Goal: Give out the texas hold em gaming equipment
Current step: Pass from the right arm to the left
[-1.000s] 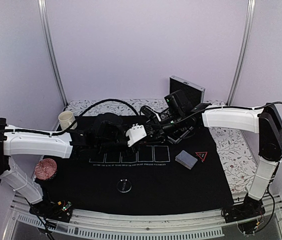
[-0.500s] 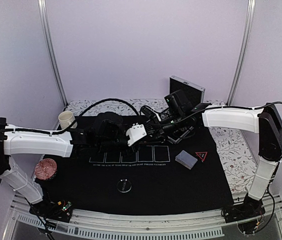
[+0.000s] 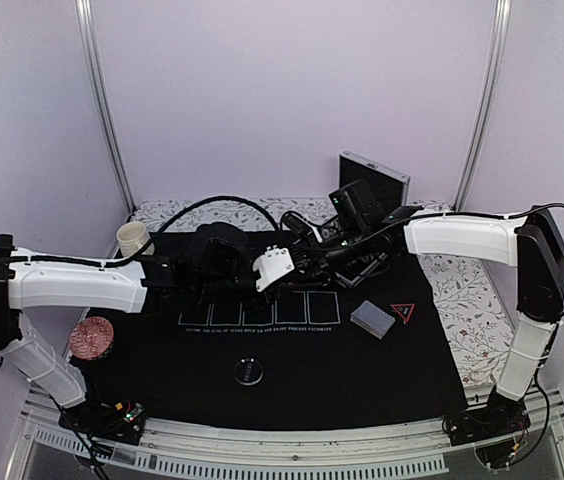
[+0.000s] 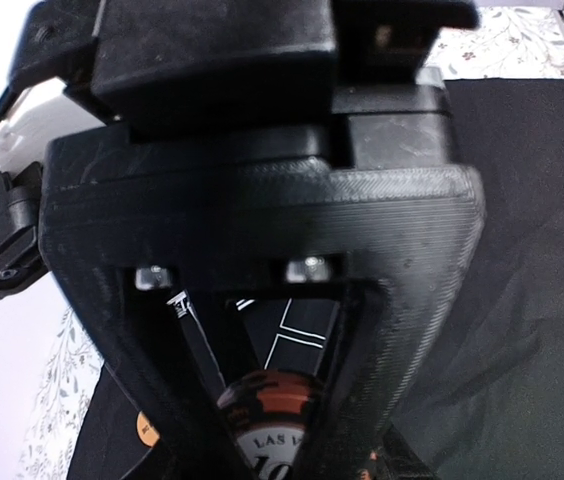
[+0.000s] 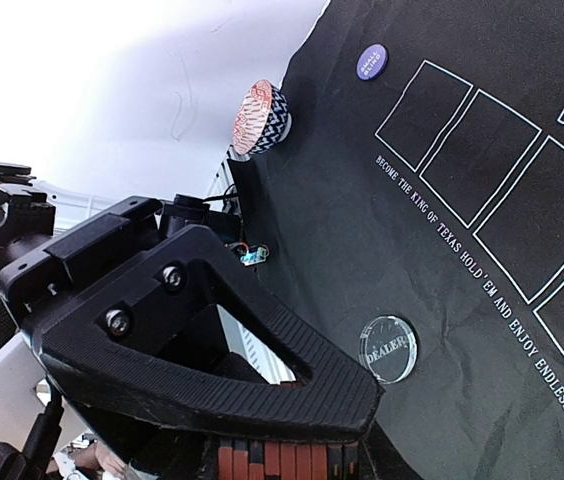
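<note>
My left gripper (image 3: 294, 268) and right gripper (image 3: 314, 254) meet over the back middle of the black felt mat (image 3: 342, 385). In the left wrist view an orange-and-black striped poker chip (image 4: 267, 415) sits face-on between the fingers, touching both; the left gripper (image 4: 272, 455) is shut on it. The right gripper (image 5: 307, 448) is shut on a short stack of orange-and-black chips (image 5: 262, 464), seen edge-on under its ribbed finger. A grey-blue card deck (image 3: 372, 318) and a red-edged triangle marker (image 3: 403, 312) lie at the right. The clear dealer disc (image 3: 249, 372) lies near the front.
A purple disc (image 5: 371, 60) and an orange disc (image 4: 145, 428) lie on the mat. A patterned pink bowl (image 3: 92, 337) sits off the mat's left edge, a cream mug (image 3: 132, 238) at the back left, the silver case (image 3: 372, 178) open behind the grippers.
The left gripper has shifted slightly back toward the right gripper and its jaws have narrowed a little. The right arm has stayed still.
</note>
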`<action>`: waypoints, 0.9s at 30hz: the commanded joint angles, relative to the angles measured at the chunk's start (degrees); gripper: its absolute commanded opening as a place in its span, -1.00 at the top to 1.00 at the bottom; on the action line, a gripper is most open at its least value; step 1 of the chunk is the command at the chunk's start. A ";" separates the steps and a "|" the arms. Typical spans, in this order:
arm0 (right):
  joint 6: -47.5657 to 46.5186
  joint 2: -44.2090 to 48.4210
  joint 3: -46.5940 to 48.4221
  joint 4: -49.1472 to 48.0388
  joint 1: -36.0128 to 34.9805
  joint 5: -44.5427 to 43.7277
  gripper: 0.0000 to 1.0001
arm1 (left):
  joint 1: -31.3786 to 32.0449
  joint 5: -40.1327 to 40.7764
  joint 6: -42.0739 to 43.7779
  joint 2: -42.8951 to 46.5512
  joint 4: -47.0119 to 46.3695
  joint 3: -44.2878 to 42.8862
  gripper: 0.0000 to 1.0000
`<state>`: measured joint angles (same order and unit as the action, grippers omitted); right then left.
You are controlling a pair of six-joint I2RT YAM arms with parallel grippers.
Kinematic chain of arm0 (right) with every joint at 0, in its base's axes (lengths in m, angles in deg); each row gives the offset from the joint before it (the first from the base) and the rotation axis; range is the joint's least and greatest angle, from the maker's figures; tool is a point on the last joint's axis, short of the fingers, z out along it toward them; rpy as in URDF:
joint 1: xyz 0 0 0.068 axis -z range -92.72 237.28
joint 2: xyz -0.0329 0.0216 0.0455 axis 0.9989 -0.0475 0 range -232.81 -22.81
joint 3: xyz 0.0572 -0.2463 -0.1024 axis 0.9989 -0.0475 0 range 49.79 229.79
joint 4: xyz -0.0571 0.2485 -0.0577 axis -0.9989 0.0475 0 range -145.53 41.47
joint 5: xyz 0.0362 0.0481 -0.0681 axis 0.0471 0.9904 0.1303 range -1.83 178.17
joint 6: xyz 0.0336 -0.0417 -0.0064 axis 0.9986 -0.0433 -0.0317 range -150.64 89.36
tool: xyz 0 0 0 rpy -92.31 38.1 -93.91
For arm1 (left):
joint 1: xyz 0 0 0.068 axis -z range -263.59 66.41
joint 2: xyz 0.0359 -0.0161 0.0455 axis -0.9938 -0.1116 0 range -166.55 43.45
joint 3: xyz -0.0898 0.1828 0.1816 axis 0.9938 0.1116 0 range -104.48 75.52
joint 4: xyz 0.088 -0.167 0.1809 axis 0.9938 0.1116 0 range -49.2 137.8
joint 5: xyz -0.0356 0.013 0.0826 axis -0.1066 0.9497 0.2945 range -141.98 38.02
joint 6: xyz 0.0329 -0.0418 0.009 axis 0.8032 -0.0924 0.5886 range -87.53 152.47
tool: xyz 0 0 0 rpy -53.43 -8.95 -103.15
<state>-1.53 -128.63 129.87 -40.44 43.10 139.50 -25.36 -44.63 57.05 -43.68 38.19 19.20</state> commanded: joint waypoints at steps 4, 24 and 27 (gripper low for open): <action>-3.32 -0.88 1.30 0.11 0.02 -1.43 0.22 | -1.64 1.12 -3.52 -0.45 4.23 -2.10 1.00; -6.77 2.65 -2.24 5.49 5.65 -14.06 -0.23 | -10.75 5.63 -23.53 0.38 18.26 1.82 1.00; -9.70 3.50 -0.40 11.67 6.12 -24.52 -0.26 | -14.27 4.97 -28.93 3.23 18.79 4.74 1.00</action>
<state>-7.26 -128.70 128.47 -36.07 48.17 128.20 -35.96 -40.24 37.72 -44.60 54.17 20.80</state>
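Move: The chip stack sits in both grippers' fingers, right at each hand point. Below the left hand, about 18 cm down, the card slots centre some 8 cm to its left; the small blind button lies about 31 cm left and 2 cm ahead, the big blind button 10 cm left and 14 cm ahead. From the right hand the chip case is about 17 cm ahead, 10 cm right and 16 cm down. Keep the left gripper shut on the chip stack while the right fingers open and let go of it. Then carry the stack left about 10 cm over the card slots, sinking some 7 cm and easing forward, turning the hand counter-clockwise and tipping it down. Draw the right gripper off forward, right and down, towards the case, gathering speed. ##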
